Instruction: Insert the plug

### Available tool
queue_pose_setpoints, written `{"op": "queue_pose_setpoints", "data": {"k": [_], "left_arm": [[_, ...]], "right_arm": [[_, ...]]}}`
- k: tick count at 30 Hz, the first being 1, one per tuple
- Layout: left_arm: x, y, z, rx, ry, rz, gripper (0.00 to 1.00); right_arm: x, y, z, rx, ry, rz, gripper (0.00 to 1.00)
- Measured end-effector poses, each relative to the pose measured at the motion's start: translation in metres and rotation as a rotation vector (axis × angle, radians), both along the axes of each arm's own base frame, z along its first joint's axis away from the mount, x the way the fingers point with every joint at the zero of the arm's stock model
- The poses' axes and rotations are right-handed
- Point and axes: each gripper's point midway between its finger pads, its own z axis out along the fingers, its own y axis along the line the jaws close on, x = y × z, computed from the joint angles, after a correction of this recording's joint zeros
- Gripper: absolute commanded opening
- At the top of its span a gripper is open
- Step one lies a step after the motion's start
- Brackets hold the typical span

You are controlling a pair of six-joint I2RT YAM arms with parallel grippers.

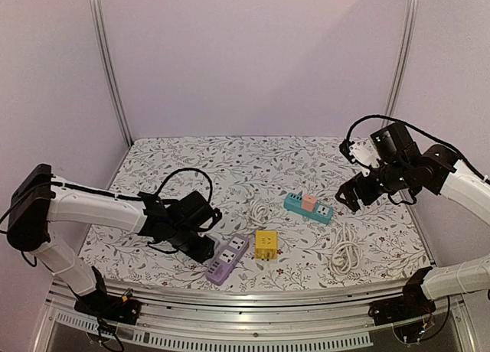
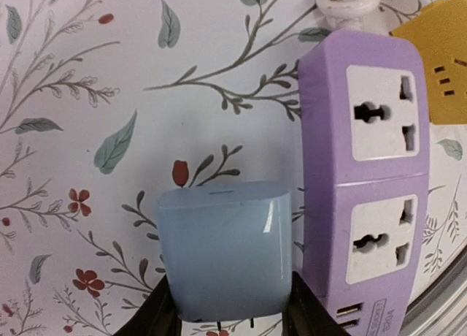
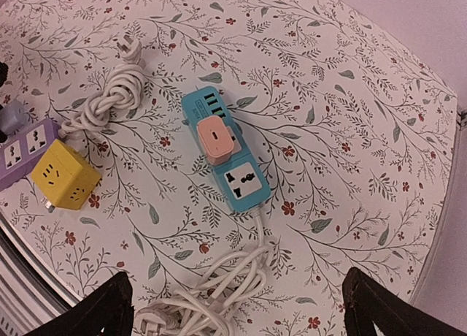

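Observation:
In the left wrist view my left gripper (image 2: 230, 312) is shut on a pale blue plug (image 2: 222, 248), one black finger pressed on each of its sides. Two thin prongs show at the plug's lower edge. It sits low over the floral cloth, just left of a purple power strip (image 2: 365, 168) with two free sockets. From above, the left gripper (image 1: 200, 249) stands at the strip's (image 1: 227, 260) left end and hides the plug. My right gripper (image 1: 351, 199) hangs open high over the table, its fingers (image 3: 109, 310) wide apart with nothing between them.
A yellow cube socket (image 1: 266, 244) lies right of the purple strip. A teal power strip (image 1: 308, 206) carries a pink plug (image 3: 217, 139). White cable coils lie by the cube (image 1: 260, 212) and near the front right (image 1: 346, 252). Metal frame posts stand at the back corners.

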Motion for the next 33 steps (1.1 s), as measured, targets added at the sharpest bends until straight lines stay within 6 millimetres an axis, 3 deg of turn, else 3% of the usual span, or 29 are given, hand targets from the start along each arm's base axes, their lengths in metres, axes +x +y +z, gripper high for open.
{"op": "queue_pose_setpoints", "data": {"k": [8,13,18,21,24,28,33], "left_arm": [[0.013,-0.013,0.086,-0.151,-0.136,-0.011,0.14],[0.019,-0.022,0.116,-0.189,-0.171,-0.025,0.01],[0.028,-0.039,0.154,-0.242,-0.212,-0.056,0.0],[0.032,-0.06,0.175,-0.297,-0.219,-0.1,0.0],[0.034,-0.082,0.186,-0.334,-0.202,-0.158,0.0],[0.035,-0.106,0.185,-0.353,-0.204,-0.247,0.0],[0.029,-0.128,0.184,-0.373,-0.223,-0.373,0.0]], "right_arm": [[0.001,0.008,0.018,0.129,0.032,-0.12,0.99],[0.005,0.017,0.03,0.256,0.084,-0.226,0.99],[0.006,0.041,0.042,0.42,0.203,-0.292,0.99],[0.005,0.06,0.041,0.503,0.313,-0.307,0.99],[0.001,0.079,0.033,0.561,0.438,-0.313,0.99],[-0.007,0.096,0.025,0.604,0.568,-0.3,0.99],[-0.021,0.109,0.031,0.657,0.672,-0.255,0.98]]}}
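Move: The left hand already holds the blue plug low over the table; the open right gripper it is headed for stands about 38 cm to its right, 5 cm farther out and 19 cm higher. The purple strip's middle lies 5 cm right and 4 cm back of the left hand, the yellow adapter some 17 cm right and 2 cm back. From the right gripper, the blue plug is 38 cm left, 5 cm back and 19 cm down; the teal strip is 11 cm ahead, 7 cm left and 19 cm below. Keeping its pinch on the blue plug, the left hand goes nearly straight up beside the purple strip, about 18 cm in all, then swings some 13 cm to the right towards the right gripper, its fingertips tilting out to the right and forward. The right hand comes to meet it, moving about 11 cm left and slightly up past the near side of the teal strip, fingers still wide open and swinging round from forward-and-down to point left towards the plug, without reaching it. ##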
